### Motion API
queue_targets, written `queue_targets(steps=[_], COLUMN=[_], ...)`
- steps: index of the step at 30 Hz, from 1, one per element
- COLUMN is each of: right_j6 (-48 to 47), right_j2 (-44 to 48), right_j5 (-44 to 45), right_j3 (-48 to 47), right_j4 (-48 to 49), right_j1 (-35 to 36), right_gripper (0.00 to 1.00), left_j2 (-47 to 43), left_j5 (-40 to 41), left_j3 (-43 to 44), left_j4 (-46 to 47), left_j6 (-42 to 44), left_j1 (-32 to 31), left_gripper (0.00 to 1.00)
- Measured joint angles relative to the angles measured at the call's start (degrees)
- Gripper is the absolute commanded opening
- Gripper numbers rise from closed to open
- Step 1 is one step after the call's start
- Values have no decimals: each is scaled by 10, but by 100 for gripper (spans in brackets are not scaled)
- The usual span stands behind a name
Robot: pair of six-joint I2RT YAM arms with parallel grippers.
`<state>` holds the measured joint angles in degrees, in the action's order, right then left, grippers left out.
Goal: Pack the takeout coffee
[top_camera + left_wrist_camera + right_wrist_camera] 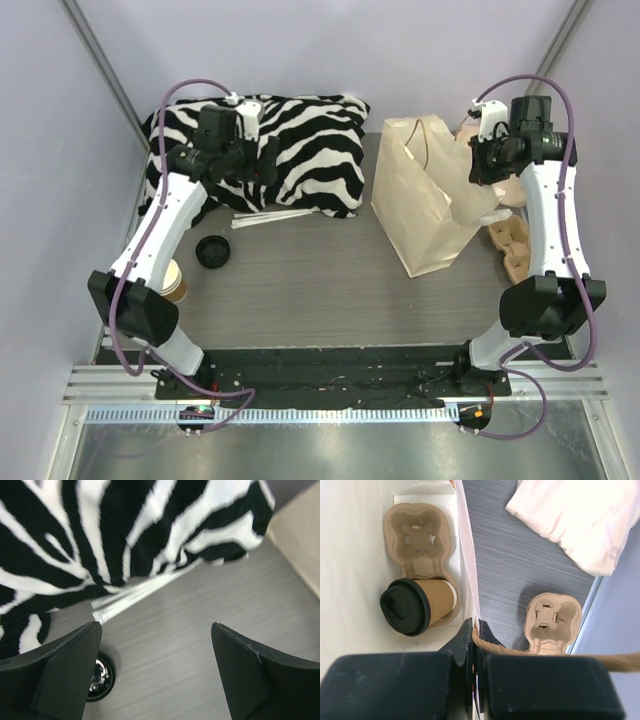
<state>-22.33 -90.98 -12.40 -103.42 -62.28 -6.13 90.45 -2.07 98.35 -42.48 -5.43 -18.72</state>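
The takeout coffee point(427, 602), a brown kraft cup capped with a black lid, lies on its side on a pulp carrier point(417, 535) at the bottom of the paper bag point(425, 200). The top view does not show it. My right gripper point(479, 630) is shut on the bag's rim and its twisted paper handle at the bag's right side point(480, 168). Far to the left, my left gripper point(155, 630) hangs open and empty above the table, beside the zebra cloth point(300, 140).
A flat black lid point(213, 250) lies on the table, below my left finger point(75, 670). A brown cup with a white top point(175, 282) stands by the left arm. White wrapped sticks point(270, 218) lie at the cloth's edge. A second pulp carrier point(552, 620) and a pale cloth point(575, 515) sit right of the bag.
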Motion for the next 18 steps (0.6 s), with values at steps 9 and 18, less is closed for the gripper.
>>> queue_targets(steps=[9,18], right_j6=[5,17], right_j2=[-31,-36], right_j5=[0,-10], right_j3=[-40,-87], right_j4=[-8,-34], right_j1=[0,0], right_gripper=[39,61], left_j2=[120,178], left_j5=[-104,-110], left_j3=[11,1], left_j4=[-137,-162], left_j6=[124,266], left_j1=[25,37], left_gripper=[86,65])
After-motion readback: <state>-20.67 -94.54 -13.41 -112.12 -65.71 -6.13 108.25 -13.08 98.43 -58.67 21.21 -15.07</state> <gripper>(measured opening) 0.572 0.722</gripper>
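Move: From my open left hand the white straws lie about 4 cm ahead, 2 cm left and close to 30 cm below. The black lid is some 4 cm back and 15 cm left, and the zebra pillow's middle is about 16 cm ahead and 2 cm left. My right fingers still pinch the paper bag's right rim. The bag's middle is 7 cm to their left, level fore-and-aft, and 14 cm down. The empty tray stands about 15 cm to their right on the table. I drop my left hand quickly, about 16 cm, towards the straws, tipping the fingers some 25 degrees farther down and turning the wrist clockwise by about as much, while the wide grip narrows by roughly a quarter. Meanwhile my right fingers open to a bit over half, letting go of the bag's rim as that hand edges about 1 cm forward and then rises 2 cm. ##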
